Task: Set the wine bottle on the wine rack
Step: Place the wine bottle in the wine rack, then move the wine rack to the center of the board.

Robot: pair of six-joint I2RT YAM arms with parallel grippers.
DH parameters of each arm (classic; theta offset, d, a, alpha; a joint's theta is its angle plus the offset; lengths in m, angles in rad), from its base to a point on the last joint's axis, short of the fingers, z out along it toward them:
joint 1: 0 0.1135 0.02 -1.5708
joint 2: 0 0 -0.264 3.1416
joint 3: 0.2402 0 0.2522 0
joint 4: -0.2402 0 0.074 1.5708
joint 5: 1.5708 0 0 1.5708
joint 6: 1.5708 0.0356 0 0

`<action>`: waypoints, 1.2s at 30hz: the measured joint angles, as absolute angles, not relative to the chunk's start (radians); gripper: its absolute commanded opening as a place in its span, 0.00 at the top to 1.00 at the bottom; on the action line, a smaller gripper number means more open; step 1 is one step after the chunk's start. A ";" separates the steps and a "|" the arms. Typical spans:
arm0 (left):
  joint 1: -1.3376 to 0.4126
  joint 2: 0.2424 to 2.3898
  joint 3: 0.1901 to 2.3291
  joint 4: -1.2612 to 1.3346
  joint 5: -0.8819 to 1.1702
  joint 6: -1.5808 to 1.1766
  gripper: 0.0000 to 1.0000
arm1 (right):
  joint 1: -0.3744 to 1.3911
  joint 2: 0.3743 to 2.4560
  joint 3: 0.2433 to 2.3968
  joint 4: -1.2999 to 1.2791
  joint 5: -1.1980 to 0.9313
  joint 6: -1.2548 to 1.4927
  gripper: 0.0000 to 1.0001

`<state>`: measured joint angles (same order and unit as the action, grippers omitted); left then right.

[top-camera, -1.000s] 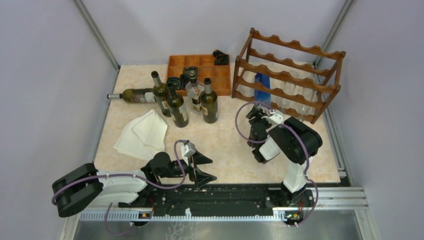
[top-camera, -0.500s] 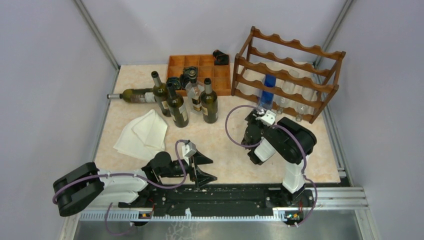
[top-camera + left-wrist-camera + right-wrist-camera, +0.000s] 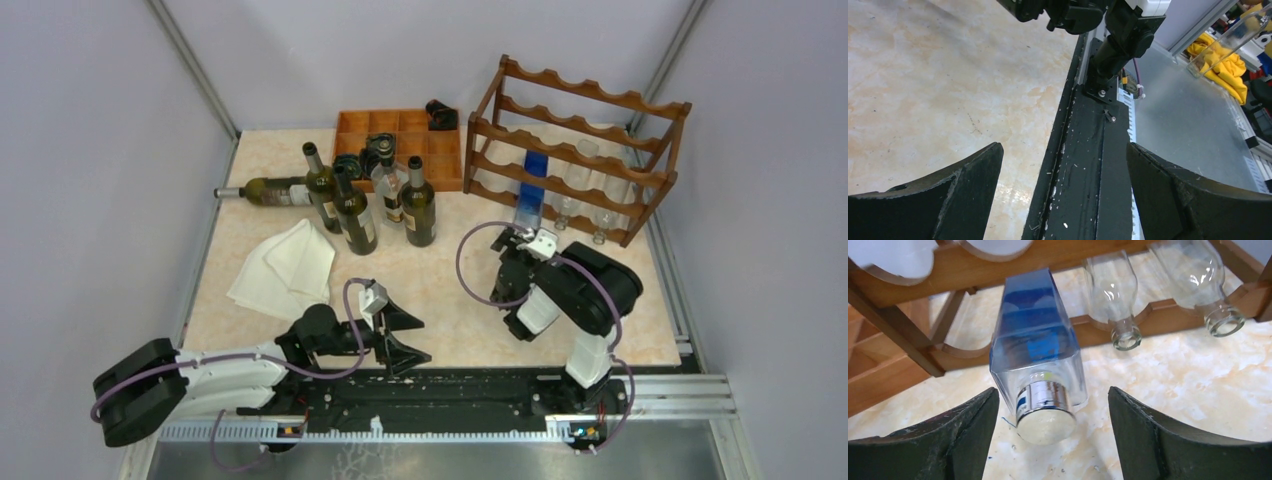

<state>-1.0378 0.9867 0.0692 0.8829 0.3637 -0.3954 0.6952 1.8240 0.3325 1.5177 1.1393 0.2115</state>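
Note:
The wine bottle (image 3: 531,186) is square, clear and blue, with a silver cap (image 3: 1045,412). It lies sloping in the lower tier of the reddish-brown wine rack (image 3: 575,150), cap end down towards the table. In the right wrist view the wine bottle (image 3: 1035,335) passes under a rail of the wine rack (image 3: 908,335). My right gripper (image 3: 1053,391) is open, one finger on each side of the cap and touching neither side. From above, the right gripper (image 3: 518,240) sits just in front of the rack. My left gripper (image 3: 416,338) hangs open and empty over the front rail (image 3: 1088,165).
Several dark bottles (image 3: 350,205) stand at the left middle, and one lies flat (image 3: 270,190). A white cloth (image 3: 285,262) lies in front of them. An orange-brown compartment tray (image 3: 400,135) is at the back. Clear glass bottles (image 3: 1110,295) lie in the rack beside the blue one.
The right gripper opened off the blue bottle's neck and drew back a little. The left arm has barely shifted.

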 measured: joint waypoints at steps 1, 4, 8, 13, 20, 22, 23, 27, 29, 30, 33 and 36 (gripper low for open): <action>-1.038 0.969 0.069 0.872 0.363 -0.403 0.02 | 0.698 1.776 0.302 1.518 1.125 0.213 0.18; -1.038 0.918 0.074 0.839 0.361 -0.425 0.02 | 0.704 1.682 0.261 1.495 1.088 0.239 0.11; -1.038 0.873 0.101 0.792 0.354 -0.455 0.02 | 0.705 1.457 0.217 1.350 0.997 0.313 0.04; -1.038 0.853 0.145 0.739 0.337 -0.502 0.02 | 0.705 1.200 0.207 1.063 0.863 0.366 0.02; -1.038 0.855 0.213 0.661 0.309 -0.575 0.02 | 0.704 0.760 0.208 0.537 0.645 0.415 0.02; -1.038 0.881 0.257 0.633 0.307 -0.588 0.02 | 0.697 0.627 0.216 0.386 0.582 0.426 0.03; -1.038 0.896 0.281 0.615 0.306 -0.591 0.02 | 0.691 0.580 0.225 0.321 0.557 0.434 0.04; -1.066 1.002 0.442 0.506 0.258 -0.585 0.02 | 0.640 0.470 0.307 0.081 0.445 0.473 0.03; -1.099 1.063 0.538 0.443 0.214 -0.562 0.02 | 0.587 0.484 0.388 -0.030 0.365 0.493 0.02; -1.113 1.093 0.584 0.416 0.192 -0.549 0.02 | 0.560 0.500 0.421 -0.066 0.330 0.498 0.02; -1.133 1.172 0.691 0.354 0.138 -0.503 0.02 | 0.431 0.574 0.553 -0.183 0.189 0.501 0.02; -1.137 1.246 0.757 0.345 0.099 -0.449 0.02 | 0.290 0.612 0.627 -0.237 0.049 0.493 0.02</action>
<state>-1.1370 1.2461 0.7574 0.3447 0.0994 -0.4488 0.2905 0.6121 0.6270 -0.2375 0.0490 0.4931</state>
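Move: The right hand, already letting go, has the blue bottle's cap between its fingers; the bottle's middle lies about 11 cm ahead and 2 cm right, level with the hand, in the rack's lowest row. One clear bottle lies some 10 cm ahead and 11 cm right, another 7 cm ahead and 19 cm right. The nearest standing green bottle is about 22 cm left and 2 cm ahead. From the left hand, the blue bottle is some 37 cm ahead and 23 cm right. Up and back, away from the blue bottle's cap, the right hand withdraws, fingers opening the rest of the way; it ends about 14 cm higher and 8 cm back, turned some 35 degrees counter-clockwise. The left hand, empty and wide open, first rises, then swings right and forward over the open table, ending about 10 cm up, 10 cm right and 6 cm forward. ##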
